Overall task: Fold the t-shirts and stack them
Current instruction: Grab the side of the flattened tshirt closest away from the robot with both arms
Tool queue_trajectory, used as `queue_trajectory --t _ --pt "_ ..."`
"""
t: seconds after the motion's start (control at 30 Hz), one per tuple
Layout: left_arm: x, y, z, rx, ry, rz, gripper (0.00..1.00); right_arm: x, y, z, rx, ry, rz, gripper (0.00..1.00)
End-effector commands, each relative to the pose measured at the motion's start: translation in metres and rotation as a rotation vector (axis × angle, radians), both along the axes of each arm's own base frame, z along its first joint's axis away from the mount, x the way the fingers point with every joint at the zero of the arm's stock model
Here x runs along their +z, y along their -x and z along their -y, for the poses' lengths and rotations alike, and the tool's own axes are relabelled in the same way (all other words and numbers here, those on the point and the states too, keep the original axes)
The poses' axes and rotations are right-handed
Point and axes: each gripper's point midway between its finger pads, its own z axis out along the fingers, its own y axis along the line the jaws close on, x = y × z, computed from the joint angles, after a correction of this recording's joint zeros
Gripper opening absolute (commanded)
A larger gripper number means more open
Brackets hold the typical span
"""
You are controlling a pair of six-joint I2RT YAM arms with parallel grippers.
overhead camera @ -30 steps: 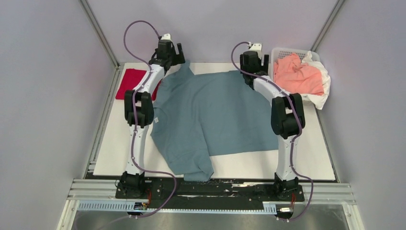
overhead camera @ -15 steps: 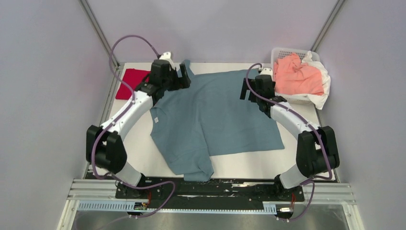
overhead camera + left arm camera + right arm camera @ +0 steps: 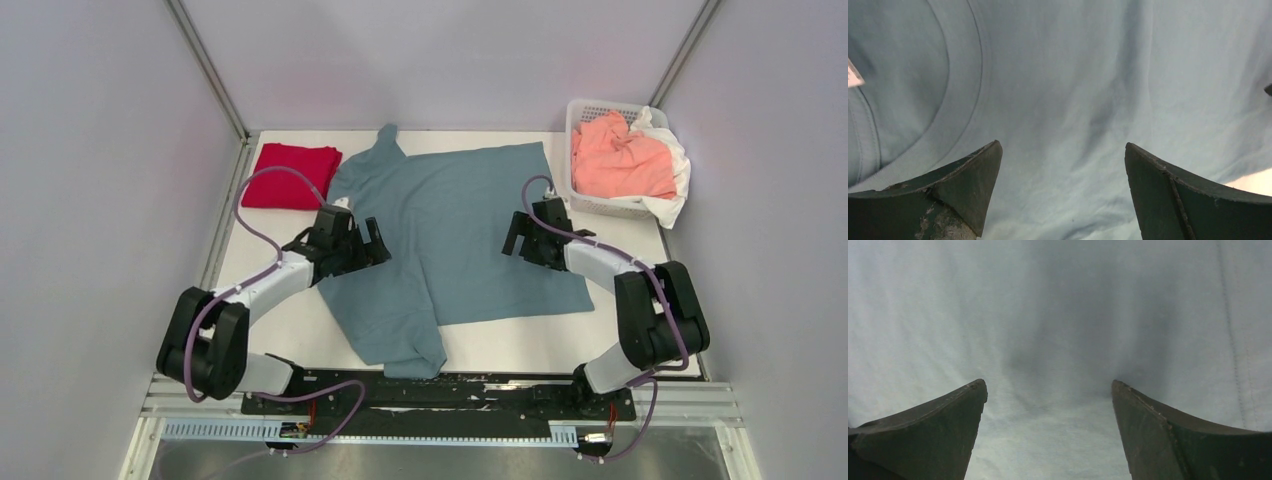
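A dusty teal-blue t-shirt (image 3: pixel 455 215) lies spread over the middle of the table, one sleeve at the far edge and another end bunched near the front. My left gripper (image 3: pixel 378 243) is open and empty, low over the shirt's left part near the collar (image 3: pixel 955 90). My right gripper (image 3: pixel 515 233) is open and empty, low over the shirt's right part. Both wrist views show only teal cloth (image 3: pixel 1058 315) between wide-apart jaws. A folded red t-shirt (image 3: pixel 292 175) lies at the far left. A salmon-pink t-shirt (image 3: pixel 620 158) sits in the basket.
A white perforated basket (image 3: pixel 592 108) stands at the far right corner with a white cloth (image 3: pixel 676 165) hanging over its side. Metal frame posts rise at the table's far corners. Bare white table (image 3: pixel 650 320) shows at the right front.
Both arms have drawn back from the far edge of the shirt toward the middle of the table and lowered. The shirt's far edge now lies flat and the red shirt is uncovered.
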Motion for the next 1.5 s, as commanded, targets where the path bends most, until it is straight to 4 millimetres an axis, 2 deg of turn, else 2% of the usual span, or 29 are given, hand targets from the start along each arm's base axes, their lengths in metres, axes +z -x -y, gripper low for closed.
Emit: queue_trajectory --t 0.0,0.03,0.07,0.1,0.13,0.17,0.2,0.23,0.27,0.3,0.5,0.53,0.57,0.6,0.63,0.73,0.77,0.8,0.83,0.87,0.9,1.0,1.03,1.07,1.1,1.13,1.17,1.2,1.47 --pt "0.002 -0.042 -0.004 0.106 -0.032 0.058 1.00 -0.003 -0.004 0.017 -0.121 -0.023 0.007 1.00" --pt "0.003 -0.052 -0.009 0.135 -0.063 0.064 1.00 -0.005 -0.004 0.021 -0.133 -0.021 0.000 1.00" --pt "-0.012 -0.056 -0.012 0.144 -0.094 0.026 1.00 -0.008 -0.003 0.025 -0.144 -0.020 -0.009 1.00" --pt "-0.007 -0.068 -0.013 0.159 -0.098 0.030 1.00 -0.011 -0.003 0.029 -0.157 -0.018 -0.016 1.00" --pt "-0.022 -0.070 -0.014 0.155 -0.112 -0.014 1.00 -0.014 -0.003 0.032 -0.168 -0.017 -0.024 1.00" --pt "-0.017 -0.082 -0.012 0.152 -0.096 -0.016 1.00 -0.016 -0.003 0.034 -0.176 -0.015 -0.032 1.00" --pt "-0.032 -0.082 -0.014 0.151 -0.110 -0.065 1.00 -0.018 -0.004 0.036 -0.183 -0.012 -0.037 1.00" --pt "-0.026 -0.096 -0.012 0.152 -0.092 -0.054 1.00 -0.021 -0.004 0.038 -0.188 -0.008 -0.044 1.00" --pt "-0.037 -0.099 -0.013 0.153 -0.102 -0.088 1.00 -0.023 -0.005 0.039 -0.191 -0.005 -0.050 1.00" --pt "-0.031 -0.110 -0.011 0.145 -0.082 -0.075 1.00 -0.025 -0.006 0.040 -0.197 0.000 -0.054 1.00" --pt "-0.040 -0.161 -0.002 0.101 -0.092 -0.085 1.00 -0.031 -0.021 0.054 -0.262 0.039 -0.057 1.00" --pt "-0.027 -0.178 0.000 0.095 -0.087 -0.050 1.00 -0.030 -0.024 0.055 -0.268 0.045 -0.053 1.00" --pt "-0.037 -0.178 0.000 0.088 -0.102 -0.083 1.00 -0.029 -0.027 0.057 -0.275 0.048 -0.050 1.00" --pt "-0.026 -0.189 0.003 0.080 -0.100 -0.056 1.00 -0.027 -0.029 0.057 -0.277 0.048 -0.047 1.00" --pt "-0.027 -0.188 0.002 0.073 -0.108 -0.072 1.00 -0.022 -0.031 0.055 -0.269 0.040 -0.036 1.00" --pt "-0.005 -0.186 0.010 0.043 -0.069 -0.039 1.00 -0.005 -0.034 0.046 -0.220 0.012 0.002 1.00" --pt "0.016 -0.186 0.012 0.039 -0.050 0.009 1.00 0.003 -0.034 0.042 -0.203 0.008 0.021 1.00" --pt "0.016 -0.176 0.012 0.036 -0.052 0.003 1.00 0.010 -0.033 0.038 -0.187 0.006 0.037 1.00" --pt "0.039 -0.172 0.011 0.042 -0.044 0.047 1.00 0.020 -0.032 0.034 -0.173 0.006 0.057 1.00" --pt "0.037 -0.160 0.008 0.054 -0.071 0.039 1.00 0.029 -0.030 0.033 -0.169 0.002 0.076 1.00" --pt "0.059 -0.151 0.006 0.065 -0.072 0.069 1.00 0.038 -0.027 0.031 -0.166 -0.007 0.096 1.00" --pt "0.083 -0.103 0.000 0.091 -0.135 0.104 1.00 0.064 -0.013 0.037 -0.200 -0.026 0.168 1.00" --pt "0.073 -0.084 -0.001 0.105 -0.163 0.082 1.00 0.074 -0.008 0.041 -0.224 -0.031 0.199 1.00" --pt "0.090 -0.070 -0.002 0.112 -0.150 0.119 1.00 0.083 -0.004 0.045 -0.251 -0.036 0.230 1.00" --pt "0.079 -0.049 0.002 0.102 -0.165 0.102 1.00 0.097 0.002 0.050 -0.280 -0.047 0.273 1.00" --pt "0.090 -0.035 0.002 0.097 -0.150 0.129 1.00 0.103 0.009 0.054 -0.318 -0.063 0.295 1.00" --pt "0.078 -0.015 0.007 0.074 -0.161 0.103 1.00 0.107 0.015 0.059 -0.351 -0.069 0.317 1.00" --pt "0.083 0.000 0.006 0.062 -0.158 0.104 1.00 0.109 0.021 0.064 -0.382 -0.076 0.338 1.00" --pt "0.037 0.135 0.023 -0.192 -0.281 -0.069 1.00 0.107 0.049 0.080 -0.464 -0.085 0.399 1.00"
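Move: The left gripper hangs low over the t-shirt: the near sleeve's end lies about 21 cm back and 6 cm right, the far sleeve some 28 cm straight ahead, and the folded red shirt roughly 18 cm ahead and 20 cm left; all are about 5 cm below. From the right gripper, just over the cloth, the near hem corner is about 14 cm back and 15 cm right, and the far hem corner some 25 cm ahead and 10 cm right, both 2 cm below. Keep both grippers wide open. Sink the left one a little and push the cloth forward about 19 cm, then lift it clear and draw it back fast over the near sleeve. Meanwhile slide the right about 5 cm forward and 4 cm right on the cloth, then raise it some 12 cm, easing back and right towards the near hem corner, turning clockwise and tipping its fingers up. ##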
